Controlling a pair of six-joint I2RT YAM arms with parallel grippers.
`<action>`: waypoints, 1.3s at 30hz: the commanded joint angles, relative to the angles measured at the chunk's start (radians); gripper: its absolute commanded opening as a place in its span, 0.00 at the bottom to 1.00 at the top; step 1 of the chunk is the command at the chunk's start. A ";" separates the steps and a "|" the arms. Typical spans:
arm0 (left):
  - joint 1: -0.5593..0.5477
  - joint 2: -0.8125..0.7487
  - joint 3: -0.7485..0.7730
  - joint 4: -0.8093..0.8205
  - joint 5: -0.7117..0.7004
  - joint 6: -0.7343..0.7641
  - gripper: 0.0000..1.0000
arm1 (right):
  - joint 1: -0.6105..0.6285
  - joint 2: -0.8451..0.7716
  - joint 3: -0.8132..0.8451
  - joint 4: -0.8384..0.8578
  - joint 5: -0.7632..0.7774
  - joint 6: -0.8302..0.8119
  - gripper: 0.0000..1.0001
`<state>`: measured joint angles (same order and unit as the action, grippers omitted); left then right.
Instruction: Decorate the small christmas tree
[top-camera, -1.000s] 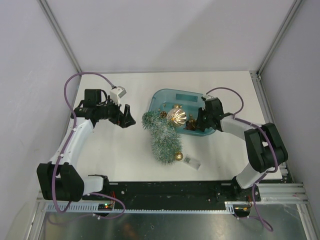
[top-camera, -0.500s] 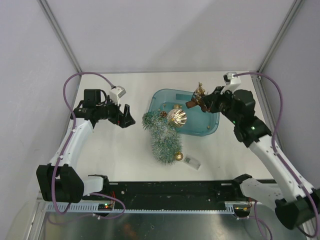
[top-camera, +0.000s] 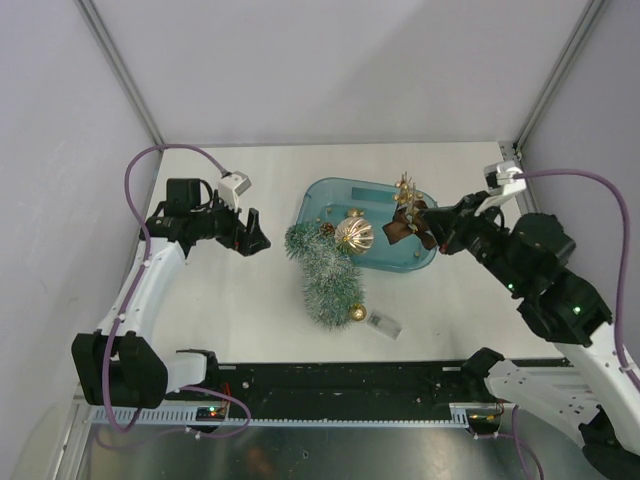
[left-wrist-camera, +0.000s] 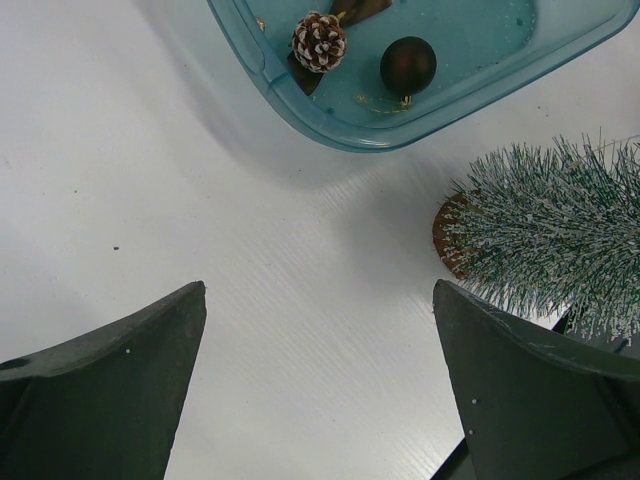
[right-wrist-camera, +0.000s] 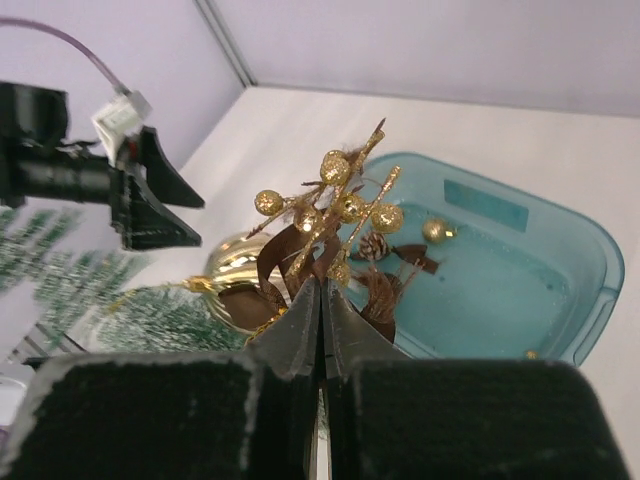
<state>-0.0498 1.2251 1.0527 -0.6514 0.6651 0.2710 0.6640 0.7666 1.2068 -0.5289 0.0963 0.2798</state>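
Note:
The small christmas tree (top-camera: 325, 270) stands upright on its wood base on the white table, by the teal tub (top-camera: 375, 195). My right gripper (top-camera: 418, 225) is shut on a gold and brown sprig ornament (top-camera: 405, 205) and holds it in the air over the tub's right part. In the right wrist view the sprig (right-wrist-camera: 335, 215) sticks up from the closed fingertips (right-wrist-camera: 322, 285). My left gripper (top-camera: 258, 238) hovers wide open left of the tree, with bare table between its fingers (left-wrist-camera: 130, 350).
A large gold ball (top-camera: 353, 234) hangs on the tree. A pine cone (left-wrist-camera: 319, 41) and a brown ball (left-wrist-camera: 407, 66) lie inside the tub. A small gold ball (top-camera: 356, 313) hangs on the tree too, and a clear packet (top-camera: 383, 325) lies near it.
My right gripper closed on the sprig inside the tub, lifted it out and drew back to the right. The left arm has not moved.

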 joint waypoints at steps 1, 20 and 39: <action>0.007 -0.038 0.008 0.022 0.013 0.011 1.00 | 0.029 0.004 0.113 -0.013 0.015 -0.008 0.01; 0.006 -0.044 0.002 0.022 0.006 0.014 1.00 | 0.375 0.104 0.152 0.006 0.027 -0.023 0.01; 0.006 -0.053 -0.003 0.022 0.015 0.015 1.00 | 0.682 0.160 0.075 -0.014 0.400 -0.007 0.06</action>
<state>-0.0498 1.2095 1.0527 -0.6518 0.6655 0.2710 1.3380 0.9314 1.3052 -0.5575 0.3870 0.2691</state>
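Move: Some 18 cm to the right hand's left, level with it fore and aft and with its middle about 24 cm lower, stands the tree; the fingers already hold the gold spray with brown ribbon. The big gold ball on the tree is roughly 12 cm left, 5 cm ahead and 19 cm below; the blue box lies about 17 cm ahead, 6 cm left, 36 cm down. From the left hand the tree is some 7 cm back, 15 cm right, 4 cm lower. Swinging the held gold spray from over the box towards the tree, the right hand first lifts about 5 cm while easing back, then carries it some 11 cm left and 10 cm back, past the near side of the big ball. The wrist turns counter-clockwise by roughly 25 degrees; late on, the hand sinks about 5 cm beside the tree's upper part. The fingers keep their hold. ##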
